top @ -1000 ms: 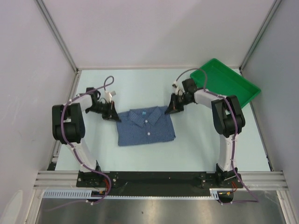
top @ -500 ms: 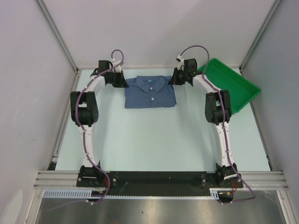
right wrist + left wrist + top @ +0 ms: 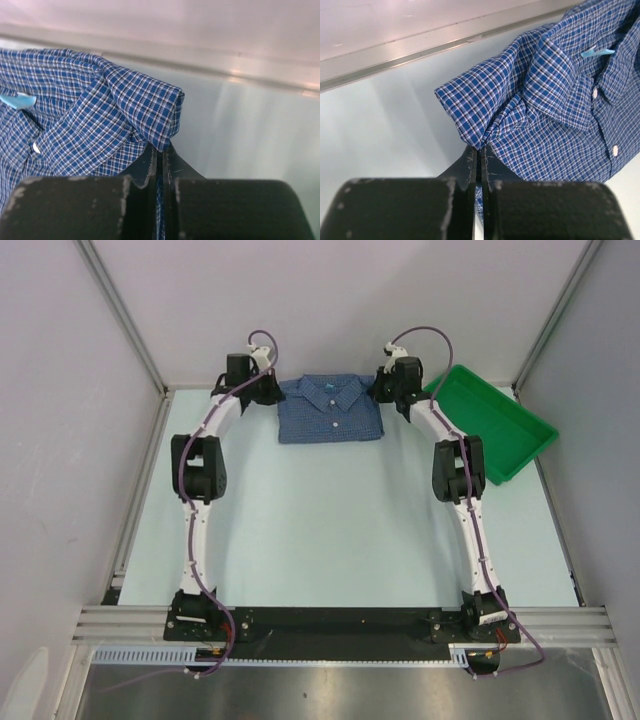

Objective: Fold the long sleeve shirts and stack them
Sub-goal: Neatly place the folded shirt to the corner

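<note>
A folded blue checked long sleeve shirt [image 3: 330,410] lies at the far edge of the table, collar toward the back wall. My left gripper [image 3: 268,398] is shut on its left shoulder corner, and the cloth [image 3: 520,100] bunches up right at the fingertips in the left wrist view. My right gripper [image 3: 381,396] is shut on the right shoulder corner, where a fold of the shirt [image 3: 100,115] rises from the jaws in the right wrist view. Both arms are stretched far forward.
A green plastic tray [image 3: 508,430] sits at the back right, just right of the right arm. The back wall's metal rail [image 3: 420,47] runs close behind the shirt. The pale table [image 3: 330,530] spreads out in front of it.
Both grippers have carried the shirt from the middle of the table to its far edge, keeping their hold on the shoulder corners. The arms have stretched out.
</note>
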Tool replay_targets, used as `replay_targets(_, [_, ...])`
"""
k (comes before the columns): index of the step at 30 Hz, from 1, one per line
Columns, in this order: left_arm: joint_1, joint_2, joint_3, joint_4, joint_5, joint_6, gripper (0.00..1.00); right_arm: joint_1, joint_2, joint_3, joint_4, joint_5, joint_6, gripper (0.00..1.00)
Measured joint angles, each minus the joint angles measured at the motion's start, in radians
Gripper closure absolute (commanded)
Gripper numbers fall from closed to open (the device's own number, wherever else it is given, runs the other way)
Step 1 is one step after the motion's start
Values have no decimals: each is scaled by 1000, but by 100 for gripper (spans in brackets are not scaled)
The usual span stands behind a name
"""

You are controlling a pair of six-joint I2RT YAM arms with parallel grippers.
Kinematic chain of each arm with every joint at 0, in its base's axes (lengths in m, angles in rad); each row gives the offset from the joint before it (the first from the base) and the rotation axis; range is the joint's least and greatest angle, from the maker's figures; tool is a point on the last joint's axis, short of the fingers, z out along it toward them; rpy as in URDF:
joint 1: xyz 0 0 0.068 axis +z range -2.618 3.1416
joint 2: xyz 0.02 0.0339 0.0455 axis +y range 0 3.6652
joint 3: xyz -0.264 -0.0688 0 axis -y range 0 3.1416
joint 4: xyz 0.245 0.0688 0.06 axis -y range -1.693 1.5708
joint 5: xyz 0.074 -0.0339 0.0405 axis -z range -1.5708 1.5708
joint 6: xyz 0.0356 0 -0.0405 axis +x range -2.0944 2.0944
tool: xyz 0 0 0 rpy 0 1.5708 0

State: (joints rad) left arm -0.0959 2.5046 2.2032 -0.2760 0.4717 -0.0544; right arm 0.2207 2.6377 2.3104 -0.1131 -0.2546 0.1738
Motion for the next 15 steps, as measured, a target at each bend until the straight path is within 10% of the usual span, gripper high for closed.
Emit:
replay_targets(3, [0,14,3,11,-6,-1,98,1,29,38,25,13,-11,96])
replay_targets(5, [0,28,11,17,-15,-2,88,3,39,39,33,21,-14,76])
replay_targets(12, [7,48,40,24,-81,-6,24,-3,44,39,39,76,-24,3])
replay_targets(15, [17,48,87,19,-109,11,1,-14,39,39,50,82,-30,0])
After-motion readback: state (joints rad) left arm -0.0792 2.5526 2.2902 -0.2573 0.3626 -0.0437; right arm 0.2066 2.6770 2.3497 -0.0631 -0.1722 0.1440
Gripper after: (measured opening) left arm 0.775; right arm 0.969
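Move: Each hand holds a far corner of the folded shirt just above the table. The shirt's middle lies about 16 cm right of the left hand, 7 cm back and 5 cm below; it is some 15 cm left of the right hand, 7 cm back and 4 cm below. The far rail runs about 4 cm ahead of both hands. The green bin's middle is roughly 34 cm right of the right hand and 8 cm back. Both hands creep forward and the left sinks nearly 2 cm, then each opens its fingers from shut to wide and lets go of its far corner of the shirt by the rail. As they open they part sideways and keep easing forward, the left hand going about 3 cm left and 3 cm forward and rising again at the end, the right hand some 2 cm right and 2 cm forward at nearly the same height. ##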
